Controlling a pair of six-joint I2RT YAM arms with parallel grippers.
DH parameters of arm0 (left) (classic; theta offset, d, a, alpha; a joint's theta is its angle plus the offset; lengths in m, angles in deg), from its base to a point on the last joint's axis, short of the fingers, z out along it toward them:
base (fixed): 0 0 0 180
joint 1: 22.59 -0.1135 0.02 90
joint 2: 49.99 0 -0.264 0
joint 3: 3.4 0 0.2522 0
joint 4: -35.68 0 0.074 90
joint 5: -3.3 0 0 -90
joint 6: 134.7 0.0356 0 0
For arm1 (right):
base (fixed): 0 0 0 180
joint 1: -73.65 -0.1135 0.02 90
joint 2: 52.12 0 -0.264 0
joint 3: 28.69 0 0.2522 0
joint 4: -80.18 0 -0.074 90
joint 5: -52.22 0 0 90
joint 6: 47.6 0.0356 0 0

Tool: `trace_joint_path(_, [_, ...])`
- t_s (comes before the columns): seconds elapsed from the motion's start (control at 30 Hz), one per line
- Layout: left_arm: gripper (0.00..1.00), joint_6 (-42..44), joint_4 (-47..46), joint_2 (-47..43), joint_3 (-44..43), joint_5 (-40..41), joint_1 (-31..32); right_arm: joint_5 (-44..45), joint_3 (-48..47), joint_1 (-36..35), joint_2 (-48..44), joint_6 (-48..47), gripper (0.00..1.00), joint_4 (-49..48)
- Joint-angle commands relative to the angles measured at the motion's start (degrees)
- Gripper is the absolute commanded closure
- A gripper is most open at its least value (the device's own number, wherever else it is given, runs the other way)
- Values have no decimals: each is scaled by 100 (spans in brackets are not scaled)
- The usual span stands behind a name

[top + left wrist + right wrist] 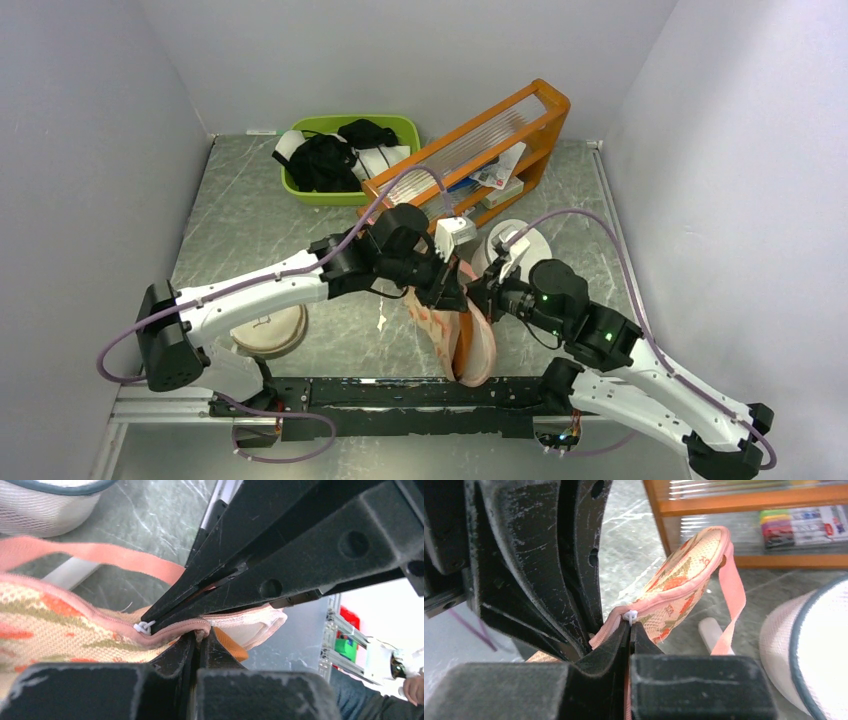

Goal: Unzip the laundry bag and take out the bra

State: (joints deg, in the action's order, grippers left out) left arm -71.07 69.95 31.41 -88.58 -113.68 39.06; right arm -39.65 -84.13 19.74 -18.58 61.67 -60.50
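Note:
The peach-pink printed laundry bag [478, 345] hangs off the table between both arms. My left gripper [452, 290] is shut on the bag's pink zipper rim [172, 632], pinching it between its fingertips [202, 632]. My right gripper [482, 297] is shut on the small white zipper pull [629, 615], which also shows in the left wrist view as the white zipper pull [144, 627]. The bag [684, 575] gapes a little beside the left jaws, and an orange edge of the bra [232, 650] shows there. The rest of the bra is hidden inside.
A green bin [400, 128] with black clothes stands at the back left, next to an orange rack [545, 110]. A white mesh bag with a dark band [809, 645] sits right of the grippers. A round beige pouch [268, 330] lies by the left arm.

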Motion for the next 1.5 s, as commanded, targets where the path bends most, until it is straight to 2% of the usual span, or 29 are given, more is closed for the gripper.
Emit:
trace_joint_path(0.0, [90, 320, -402, 217, -144, 854, -47, 294, 261, -137, 251, -58, 100, -621])
trace_joint_path(0.13, [90, 323, -100, -310, 542, 1180, -48, 11, 792, -140, 552, 90, 100, -1608])
trace_joint_path(0.27, [93, 268, 67, -774, 1173, 1170, -48, -739, 1581, -141, 756, 127, 100, -3020])
trace_joint_path(0.57, [93, 7, 776, -1787, 2143, 1876, -54, -137, 1849, -135, 1852, -81, 100, -3686])
trace_joint_path(0.63, [93, -28, 1072, -1880, 2188, 2155, -56, 52, 1842, -131, 2019, 33, 100, -3732])
trace_joint_path(0.77, [93, -140, 1480, -1986, 2253, 2602, -54, 988, 1894, -128, 2112, 341, 100, -3452])
trace_joint_path(0.9, [93, -238, 1594, -2110, 2266, 2850, -56, 1190, 1983, -118, 1785, 444, 100, -3157])
trace_joint_path(1.1, [93, -159, 2109, -2116, 1774, 3913, -56, 1796, 2063, -111, 1205, 733, 100, -2630])
trace_joint_path(1.17, [93, 124, 1976, -2147, 1641, 3769, -55, 1785, 2193, -111, 1002, 901, 100, -2819])
trace_joint_path(1.3, [91, 792, 1782, -2199, 1526, 3144, -52, 1001, 2508, -110, 980, 926, 100, -3690])
trace_joint_path(1.37, [83, 907, 1619, -2156, 1561, 2592, -54, 865, 2472, -111, 1168, 969, 100, -3739])
trace_joint_path(1.4, [73, 864, 1514, -2134, 1603, 2222, -56, 837, 2449, -110, 1253, 992, 100, -3727])
trace_joint_path(1.47, [64, 720, 1194, -2085, 1820, 1835, -56, 725, 2434, -111, 1334, 1000, 100, -3785])
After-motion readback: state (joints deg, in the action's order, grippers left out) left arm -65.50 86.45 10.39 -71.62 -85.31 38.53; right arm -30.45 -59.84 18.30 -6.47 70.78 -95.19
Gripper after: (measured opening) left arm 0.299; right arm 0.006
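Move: Both hands hold the laundry bag up by its zip, fingertips almost meeting. Its middle sags about 8 cm below the left hand, some 3 cm back and 2 cm left of it; from the right hand it is about 5 cm back, 3 cm left and 8 cm down. The zip pull, in the right fingers, is 2 cm ahead of the left hand. From the left hand, the white bar lies about 15 cm ahead, straight out, 23 cm down; the white basket about 20 cm ahead, 10 cm right, 18 cm down. Leftward and down, the left hand draws away from the zip pull by about 14 cm, sinking roughly 10 cm then rising 3, turning some 20 degrees counter-clockwise while its left side tips up; at the end its fingers part around the bag's edge. The right hand keeps pinching the pull and sinks about 12 cm, easing forward, first left, then partly back right. ##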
